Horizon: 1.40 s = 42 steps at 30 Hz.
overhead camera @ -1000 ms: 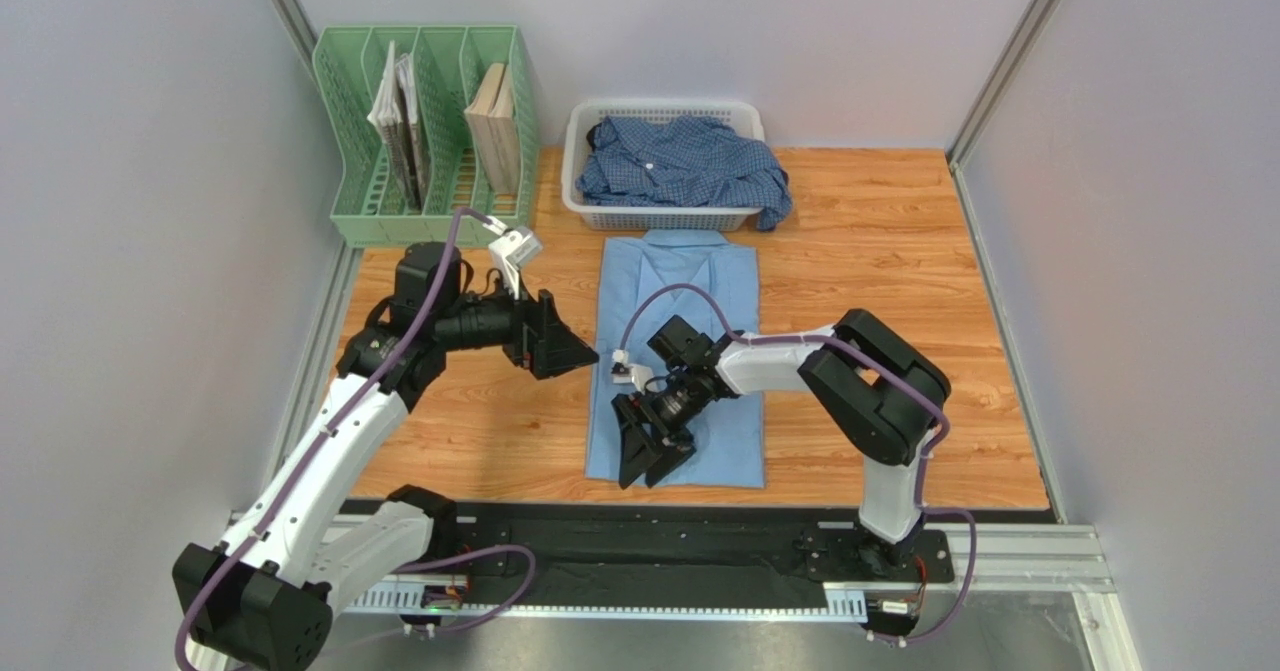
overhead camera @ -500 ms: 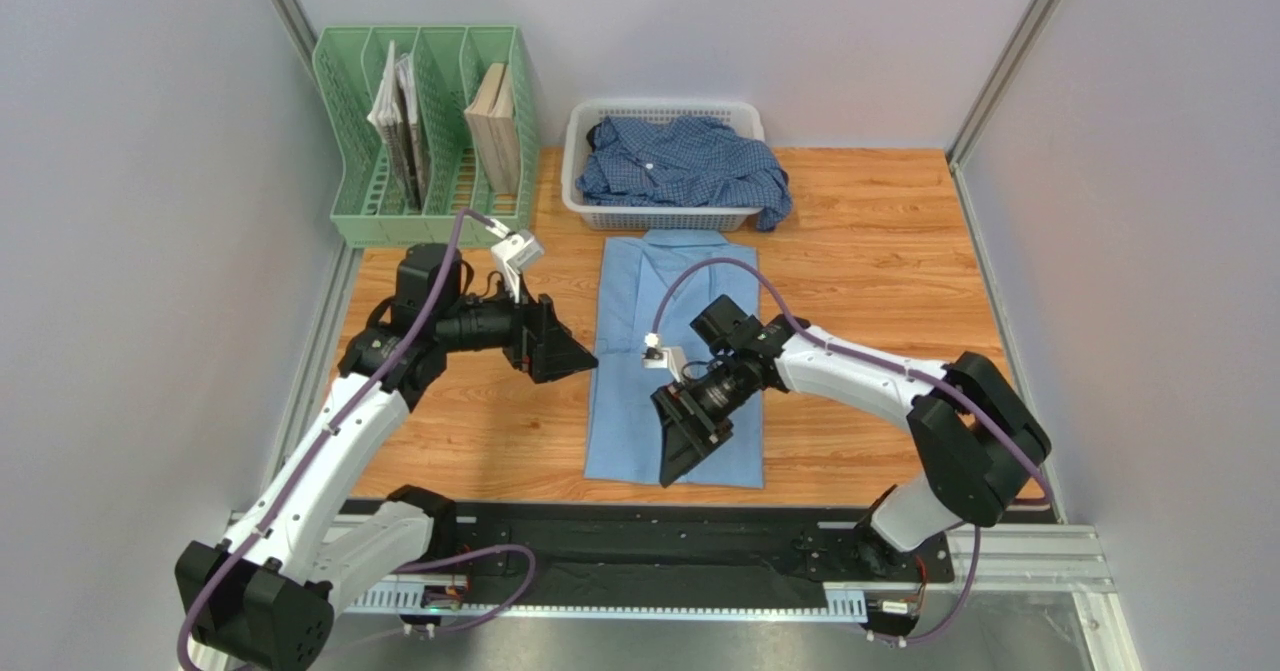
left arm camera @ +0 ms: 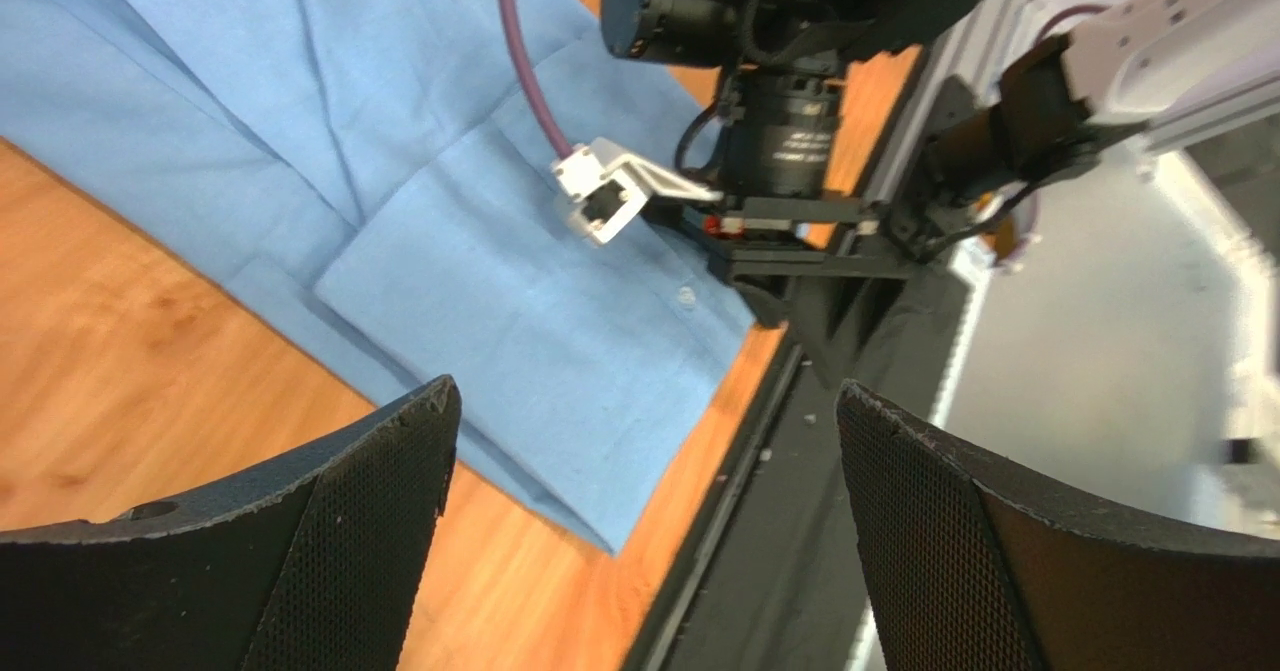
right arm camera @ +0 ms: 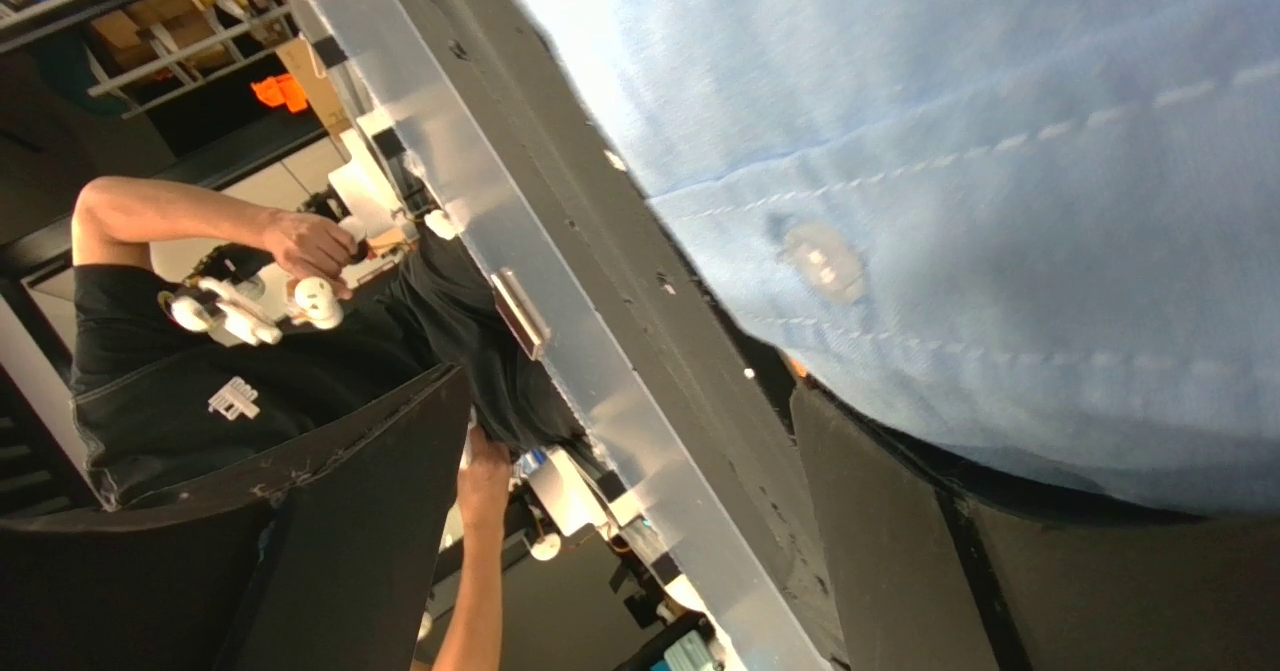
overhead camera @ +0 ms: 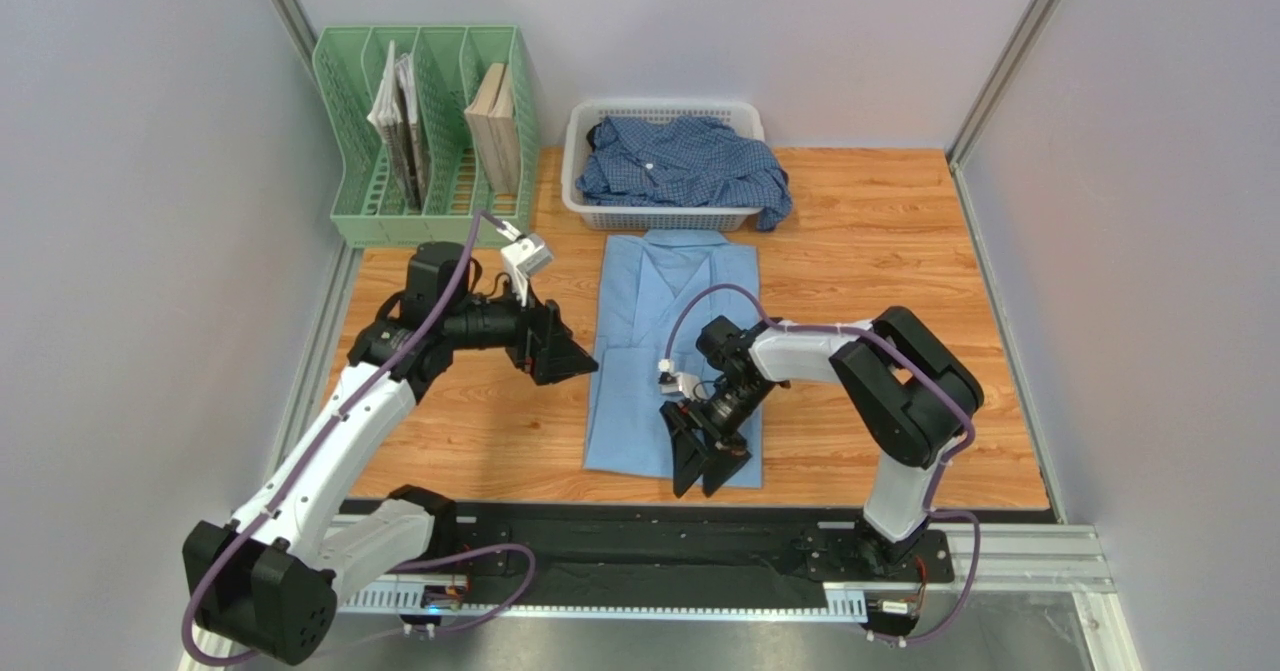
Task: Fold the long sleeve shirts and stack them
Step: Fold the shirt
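The light sky-blue long sleeve shirt [overhead camera: 672, 344] lies flat on the wooden table, folded into a broad rectangle, collar toward the basket. The darker checked shirt [overhead camera: 679, 158] sits crumpled in the white basket [overhead camera: 661, 107]. My left gripper [overhead camera: 577, 358] hovers open just left of the blue shirt's left edge; in its wrist view [left arm camera: 646, 551] the shirt [left arm camera: 451, 206] and the right arm show beyond empty jaws. My right gripper [overhead camera: 706, 469] is open at the shirt's near hem, right of centre. Its wrist view [right arm camera: 631, 551] shows the hem and a button [right arm camera: 819, 263] by one finger [right arm camera: 977, 581].
A green file rack [overhead camera: 428, 131] with books stands at the back left. The black base rail [overhead camera: 601, 554] runs along the table's near edge, just beyond the shirt's hem. Grey walls close in both sides.
My right gripper moved from the shirt's lower left part to the right, its jaws widening a little. The left gripper barely moved.
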Available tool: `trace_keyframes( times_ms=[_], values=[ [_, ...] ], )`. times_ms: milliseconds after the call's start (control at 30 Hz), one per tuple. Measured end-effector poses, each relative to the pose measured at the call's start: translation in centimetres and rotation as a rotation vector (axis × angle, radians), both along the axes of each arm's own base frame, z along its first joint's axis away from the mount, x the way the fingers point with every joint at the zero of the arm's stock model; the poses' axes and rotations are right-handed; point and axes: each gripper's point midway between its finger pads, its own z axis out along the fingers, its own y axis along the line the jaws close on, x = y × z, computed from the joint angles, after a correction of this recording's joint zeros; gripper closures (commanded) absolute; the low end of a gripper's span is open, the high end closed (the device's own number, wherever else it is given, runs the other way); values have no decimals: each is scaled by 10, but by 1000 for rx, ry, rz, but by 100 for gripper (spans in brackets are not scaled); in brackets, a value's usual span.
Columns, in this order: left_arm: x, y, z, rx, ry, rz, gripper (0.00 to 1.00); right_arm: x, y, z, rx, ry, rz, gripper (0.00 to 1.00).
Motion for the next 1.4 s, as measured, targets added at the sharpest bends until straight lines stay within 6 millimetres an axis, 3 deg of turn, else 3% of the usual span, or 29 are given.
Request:
trace_keyframes(
  times_ms=[100,200,333,367,467,600,767,1100,1200,1300,1333,1400],
  values=[
    [-5,1,-6,73,-118,-58,1,3,4,12,30,-20,-14,13],
    [-39,-15,-10,184,-366,-242,1,13,14,41,117,-82,-34,20],
    [-94,-29,-31,283,-676,-485,3,37,25,72,215,-193,-48,52],
    [-105,-31,-41,313,-726,-543,12,44,28,74,222,-206,-48,60],
    [-119,-38,-80,443,-797,-661,31,56,33,60,212,-197,-32,66],
    [-133,-55,-130,615,-882,-812,37,67,37,24,160,-143,-10,68],
    [-129,-75,-160,741,-963,-844,40,74,40,-1,136,-101,10,68],
    [-113,-101,-194,872,-1069,-788,43,76,41,-16,162,-7,-1,69],
    [-105,-112,-195,877,-1109,-737,52,76,40,-16,175,11,-8,69],
    [-98,-118,-198,899,-1129,-704,78,76,40,-16,183,18,-10,69],
    [-97,-119,-201,914,-1134,-701,97,76,40,-15,185,19,-10,69],
    [-95,-119,-205,934,-1133,-697,100,76,40,-15,187,22,-11,68]
  ],
)
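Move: The shirt's near hem, at the spot left of its middle, lies about 12 cm right of the left hand, 10 cm back and some 21 cm below. From the left hand the right gripper is about 17 cm right and 13 cm back, 18 cm lower; the shirt's collar is some 25 cm ahead, 16 cm right. From the right hand, the patch of shirt it goes for is about 8 cm ahead, 4 cm left, 2 cm below; that hem spot is 2 cm ahead, 6 cm left. The shirt's near hem is approached by the left hand with open fingers: it swings back about 13 cm, then sinks some 20 cm while going right, edging forward again at the end; its wrist rolls roughly 90 degrees to point forward, right and down, and the fingers pinch the hem. The right hand hops up off the hem region, forward and slightly left, partly closing, and sets its fingertips down on the shirt beside that spot, then stays. ##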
